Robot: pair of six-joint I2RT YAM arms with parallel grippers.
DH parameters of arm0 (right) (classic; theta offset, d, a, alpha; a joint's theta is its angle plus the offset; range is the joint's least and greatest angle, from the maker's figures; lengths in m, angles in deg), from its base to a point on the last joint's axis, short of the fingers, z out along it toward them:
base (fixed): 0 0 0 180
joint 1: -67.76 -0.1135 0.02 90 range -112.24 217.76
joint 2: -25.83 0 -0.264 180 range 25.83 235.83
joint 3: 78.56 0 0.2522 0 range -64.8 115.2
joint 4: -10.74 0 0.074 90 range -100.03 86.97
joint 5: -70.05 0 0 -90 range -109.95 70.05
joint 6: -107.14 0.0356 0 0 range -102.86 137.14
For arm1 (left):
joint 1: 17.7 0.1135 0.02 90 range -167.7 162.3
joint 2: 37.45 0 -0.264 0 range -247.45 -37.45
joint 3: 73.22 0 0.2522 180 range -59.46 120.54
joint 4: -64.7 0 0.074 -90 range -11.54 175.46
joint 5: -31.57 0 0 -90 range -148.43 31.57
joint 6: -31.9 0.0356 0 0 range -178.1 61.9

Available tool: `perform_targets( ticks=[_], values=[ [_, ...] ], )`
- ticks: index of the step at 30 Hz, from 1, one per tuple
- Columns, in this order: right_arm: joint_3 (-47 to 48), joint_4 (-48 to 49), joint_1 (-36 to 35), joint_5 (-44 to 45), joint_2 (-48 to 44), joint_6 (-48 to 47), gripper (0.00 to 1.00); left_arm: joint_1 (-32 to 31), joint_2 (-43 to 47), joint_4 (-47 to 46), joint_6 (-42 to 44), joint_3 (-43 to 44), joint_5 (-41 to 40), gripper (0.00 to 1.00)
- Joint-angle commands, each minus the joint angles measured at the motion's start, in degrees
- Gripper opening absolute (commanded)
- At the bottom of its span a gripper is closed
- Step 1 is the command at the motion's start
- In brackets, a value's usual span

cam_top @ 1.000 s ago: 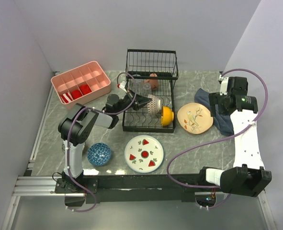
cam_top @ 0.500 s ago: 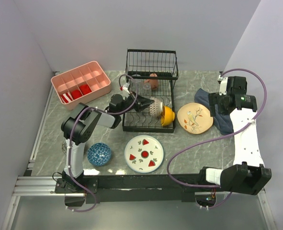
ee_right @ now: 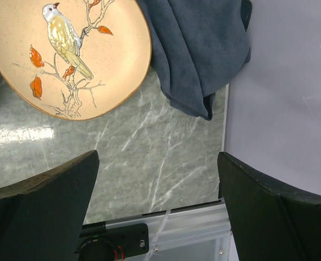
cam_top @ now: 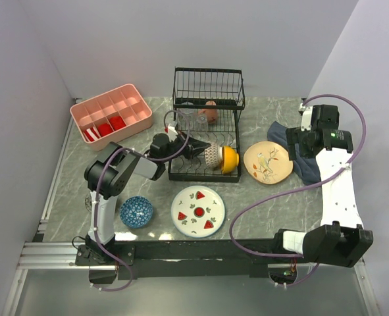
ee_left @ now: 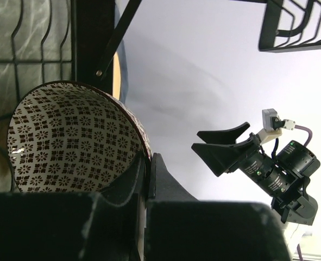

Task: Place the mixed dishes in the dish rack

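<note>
My left gripper reaches into the black wire dish rack and is shut on the rim of the brown patterned bowl, which stands on edge next to the orange bowl. In the left wrist view the fingertips pinch the bowl's wall. A terracotta cup and a clear glass sit at the rack's back. The watermelon plate, blue bowl and bird plate lie on the table. My right gripper is open and empty near the bird plate. A grey bowl shows partly under my left arm.
A pink compartmented tray with red items stands at the back left. A dark blue cloth lies right of the bird plate, also in the right wrist view. The table's right edge and side wall are close to my right gripper.
My left gripper has carried the brown patterned bowl forward and down in the rack, up against the orange bowl. The right arm has not moved.
</note>
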Motion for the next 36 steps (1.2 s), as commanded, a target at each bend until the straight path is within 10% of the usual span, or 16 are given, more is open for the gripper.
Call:
perform_targets(
  ticks=[1, 8, 12, 15, 30, 36],
  values=[
    [0.7, 0.5, 0.1, -0.3, 0.4, -0.2, 0.98, 0.5, 4.2, 4.2, -0.1, -2.3, -2.0, 0.01],
    [-0.8, 1.4, -0.2, -1.3, 0.5, -0.1, 0.98, 0.5, 5.8, 7.6, 1.0, -3.1, -3.6, 0.06],
    [-0.9, 1.4, -0.5, -1.7, 0.5, -0.1, 0.98, 0.4, 6.6, 8.2, 2.6, -2.0, -3.8, 0.47],
    [-0.7, 1.6, -0.5, -1.8, 0.5, -0.3, 0.98, 0.8, 7.5, 11.8, 5.4, 0.1, -3.7, 0.60],
    [-0.7, 4.7, -1.3, -6.0, 1.1, -3.1, 0.99, 11.2, 17.4, 50.3, 30.8, 11.7, -2.7, 0.72],
    [-2.1, 9.4, -5.1, -9.2, 0.7, -4.0, 1.00, 13.3, 27.8, 74.0, 63.0, 17.6, -1.6, 0.72]
  ],
)
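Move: The left hand pinches the upper rim of the patterned bowl; its slot in the rack is about 2 cm back, 3 cm right and 6 cm below. The yellow bowl lies roughly 9 cm right and 2 cm back of this hand, the pink mug some 15 cm ahead and 1 cm right. From the right hand, the bird plate is about 9 cm ahead, 11 cm left and 22 cm below; the slot is 8 cm ahead, 33 cm left. The left hand eases the patterned bowl down and slightly back, by about 2 cm, into the rack beside the yellow bowl, then opens wide to let go of the rim and draws away to the left, some 12 cm, also forward and a little up, rolling its left side up by about 35 degrees. The right hand, empty and open, hardly stirs at first, then starts left and forward towards the bird plate, about 3 cm in all. ##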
